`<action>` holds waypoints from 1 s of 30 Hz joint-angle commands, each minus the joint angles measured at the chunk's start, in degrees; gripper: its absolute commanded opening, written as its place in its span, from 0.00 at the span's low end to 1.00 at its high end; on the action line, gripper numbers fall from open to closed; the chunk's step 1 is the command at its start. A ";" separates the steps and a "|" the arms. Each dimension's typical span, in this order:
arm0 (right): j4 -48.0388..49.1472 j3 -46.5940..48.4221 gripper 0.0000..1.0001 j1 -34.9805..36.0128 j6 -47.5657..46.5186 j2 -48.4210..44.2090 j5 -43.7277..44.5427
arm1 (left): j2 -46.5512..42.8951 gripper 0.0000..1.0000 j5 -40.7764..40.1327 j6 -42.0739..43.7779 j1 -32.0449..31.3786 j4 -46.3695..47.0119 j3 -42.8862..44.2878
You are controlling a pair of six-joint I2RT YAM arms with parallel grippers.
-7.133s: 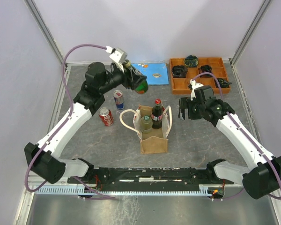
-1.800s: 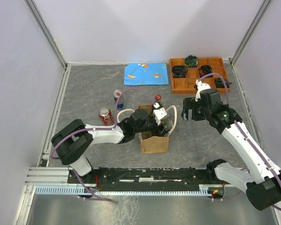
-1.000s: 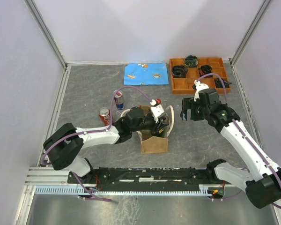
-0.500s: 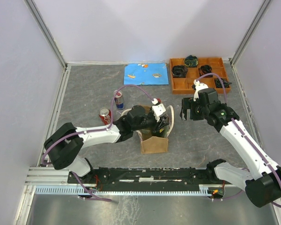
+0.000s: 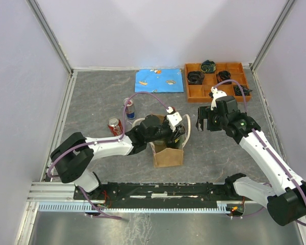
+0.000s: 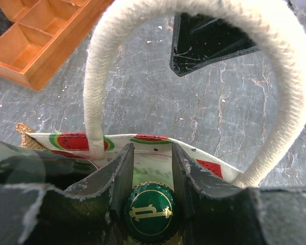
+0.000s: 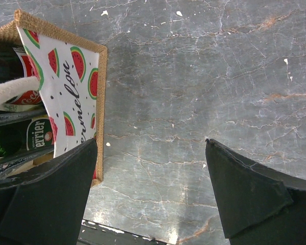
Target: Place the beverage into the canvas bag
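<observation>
The canvas bag (image 5: 168, 155) stands upright mid-table, its watermelon-print lining (image 6: 153, 139) and a cream loop handle (image 6: 97, 102) close in the left wrist view. My left gripper (image 5: 176, 133) reaches down into the bag's mouth. Its fingers (image 6: 152, 153) are shut on the green cap of the beverage (image 6: 149, 213), a green glass bottle standing inside the bag. A second bottle with a red label (image 7: 20, 97) stands in the bag beside the green one (image 7: 20, 140). My right gripper (image 5: 205, 124) hovers open just right of the bag (image 7: 66, 97), with only grey tabletop between its fingers (image 7: 151, 142).
A red can (image 5: 115, 125) and a blue-silver can (image 5: 129, 108) stand left of the bag. An orange compartment tray (image 5: 214, 65) with dark items sits at the back right, a blue card (image 5: 159, 80) beside it. White walls enclose the table.
Over the last second my left wrist has shifted slightly right over the bag, with the jaws unchanged. The right arm has barely moved.
</observation>
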 commanded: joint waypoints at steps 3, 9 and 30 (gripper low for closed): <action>1.92 -0.02 0.95 0.15 0.08 -0.88 -0.29 | 0.04 0.03 -7.62 5.51 0.82 15.46 5.23; 1.91 -0.24 0.95 0.15 0.13 -0.84 -0.23 | 0.23 0.03 -8.47 4.74 0.83 17.26 6.23; 3.19 -0.43 0.94 0.11 0.74 0.58 -1.48 | -5.25 0.83 -5.87 1.13 0.84 7.05 2.18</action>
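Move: Inside the canvas bag, the left hand still has the green bottle by the neck. The bag's middle lies about 4 cm to that hand's left, 1 cm ahead and 9 cm below. The Coke bottle stands roughly 6 cm ahead of the hand and 2 cm to its left, its middle 6 cm lower; the clear bottle is some 8 cm left, 2 cm ahead and 8 cm down. From the idle right hand, the bag's middle is about 13 cm left, 1 cm back and 11 cm below. Nudging the held green bottle forward inside the bag, towards the Coke bottle, the left hand travels about 2 cm with a slight counter-clockwise turn, then pauses. The fingers open wide and let go of the neck while the hand lifts nearly straight up by some 5 cm, fingertips tipping up a little, clear of the cap. ##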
